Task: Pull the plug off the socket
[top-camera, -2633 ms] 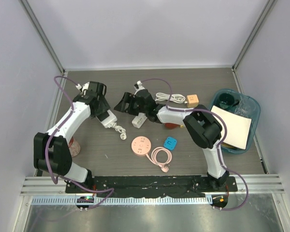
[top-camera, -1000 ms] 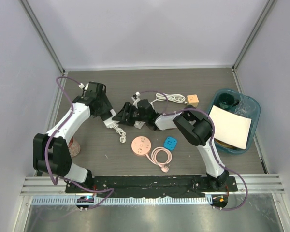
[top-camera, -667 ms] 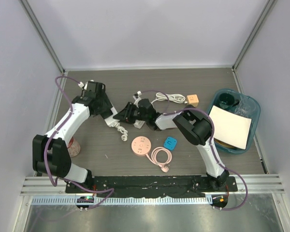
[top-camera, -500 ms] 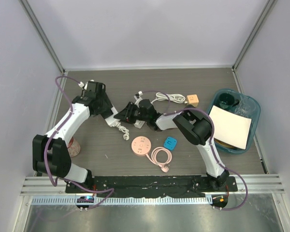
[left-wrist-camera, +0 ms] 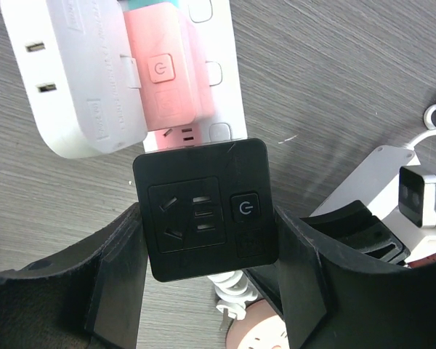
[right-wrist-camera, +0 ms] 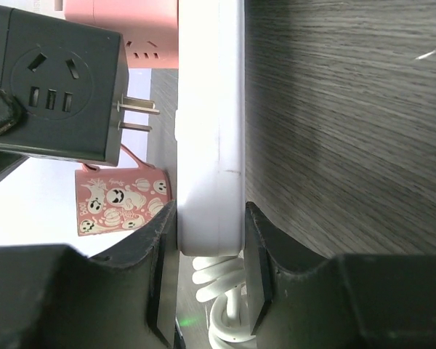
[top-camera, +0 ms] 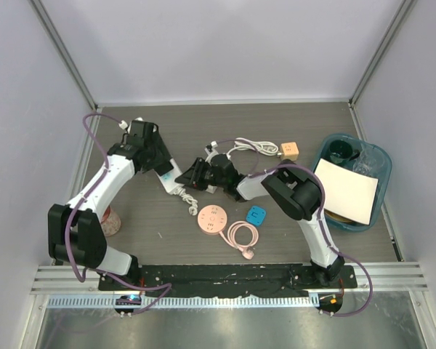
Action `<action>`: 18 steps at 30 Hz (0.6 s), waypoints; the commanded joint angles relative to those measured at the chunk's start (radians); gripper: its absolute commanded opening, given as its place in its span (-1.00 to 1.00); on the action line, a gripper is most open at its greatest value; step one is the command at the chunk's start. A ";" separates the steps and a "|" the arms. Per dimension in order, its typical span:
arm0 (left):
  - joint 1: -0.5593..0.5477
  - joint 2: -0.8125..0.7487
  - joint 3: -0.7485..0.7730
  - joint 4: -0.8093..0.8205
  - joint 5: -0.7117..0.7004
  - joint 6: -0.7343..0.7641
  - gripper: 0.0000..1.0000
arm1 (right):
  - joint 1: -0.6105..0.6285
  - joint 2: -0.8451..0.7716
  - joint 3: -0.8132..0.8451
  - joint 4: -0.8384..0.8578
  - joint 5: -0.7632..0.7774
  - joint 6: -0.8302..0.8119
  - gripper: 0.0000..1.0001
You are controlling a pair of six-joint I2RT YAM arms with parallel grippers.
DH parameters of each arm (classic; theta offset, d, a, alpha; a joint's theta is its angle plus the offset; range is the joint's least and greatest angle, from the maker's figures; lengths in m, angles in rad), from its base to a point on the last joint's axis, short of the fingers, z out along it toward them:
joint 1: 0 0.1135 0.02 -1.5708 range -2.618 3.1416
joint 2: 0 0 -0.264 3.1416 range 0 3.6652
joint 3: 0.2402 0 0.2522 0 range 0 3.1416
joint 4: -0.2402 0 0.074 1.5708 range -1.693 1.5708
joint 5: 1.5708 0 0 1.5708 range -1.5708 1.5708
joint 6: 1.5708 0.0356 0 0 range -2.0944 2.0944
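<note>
My left gripper [top-camera: 158,161] [left-wrist-camera: 207,247] is shut on a black cube plug [left-wrist-camera: 207,207] with a socket face and a power button. Its prongs [right-wrist-camera: 138,116] are bare and stand just clear of the white power strip [right-wrist-camera: 211,145] [left-wrist-camera: 221,73] [top-camera: 171,183]. My right gripper [top-camera: 192,178] [right-wrist-camera: 209,240] is shut on the strip's cord end and holds it on the table. A pink adapter [left-wrist-camera: 163,73] and a white adapter [left-wrist-camera: 73,87] are still plugged into the strip. A coiled white cord [right-wrist-camera: 218,280] leaves the strip between my right fingers.
A pink round socket [top-camera: 212,219], a blue cube [top-camera: 256,214] and a pink cable [top-camera: 242,236] lie in front. A white cable [top-camera: 254,147] and a tan cube [top-camera: 290,150] lie behind. A teal bin [top-camera: 378,163] stands right and a pink mug [top-camera: 110,220] left.
My right gripper moved down and took hold of the strip's end. My left gripper drew up with the black plug, which has come off the strip.
</note>
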 commanded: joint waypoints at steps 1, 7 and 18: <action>-0.004 -0.061 0.038 0.041 -0.037 0.019 -1.00 | -0.010 -0.071 -0.038 -0.016 0.079 -0.014 -0.98; -0.003 -0.103 0.087 -0.004 -0.184 0.045 -0.99 | -0.036 -0.125 -0.122 0.036 0.130 0.010 -0.99; 0.088 -0.074 0.085 -0.070 -0.345 0.011 -0.99 | -0.065 -0.151 -0.187 0.096 0.121 0.041 -0.99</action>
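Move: The left hand already has the black plug free, prongs just over the white socket strip. The strip's middle lies about 4 cm ahead of that hand, level sideways and 7 cm lower; its pink adapter is some 5 cm ahead, 1 cm left and 4 cm lower. The mug stands roughly 18 cm back, 18 cm left and 9 cm lower. From the right hand, pinching the strip's cable end, the plug is about 4 cm ahead, 7 cm left and 6 cm higher. Keeping its pinch on the black plug, the left hand lifts it up and left, away from the socket strip, about 5 cm each way: mostly rising first, then swinging left, with the wrist tilting and turning counter-clockwise some 10 degrees. The right hand keeps hold of the strip's cable end and draws it about 5 cm right, a little forward late on, turning clockwise. ##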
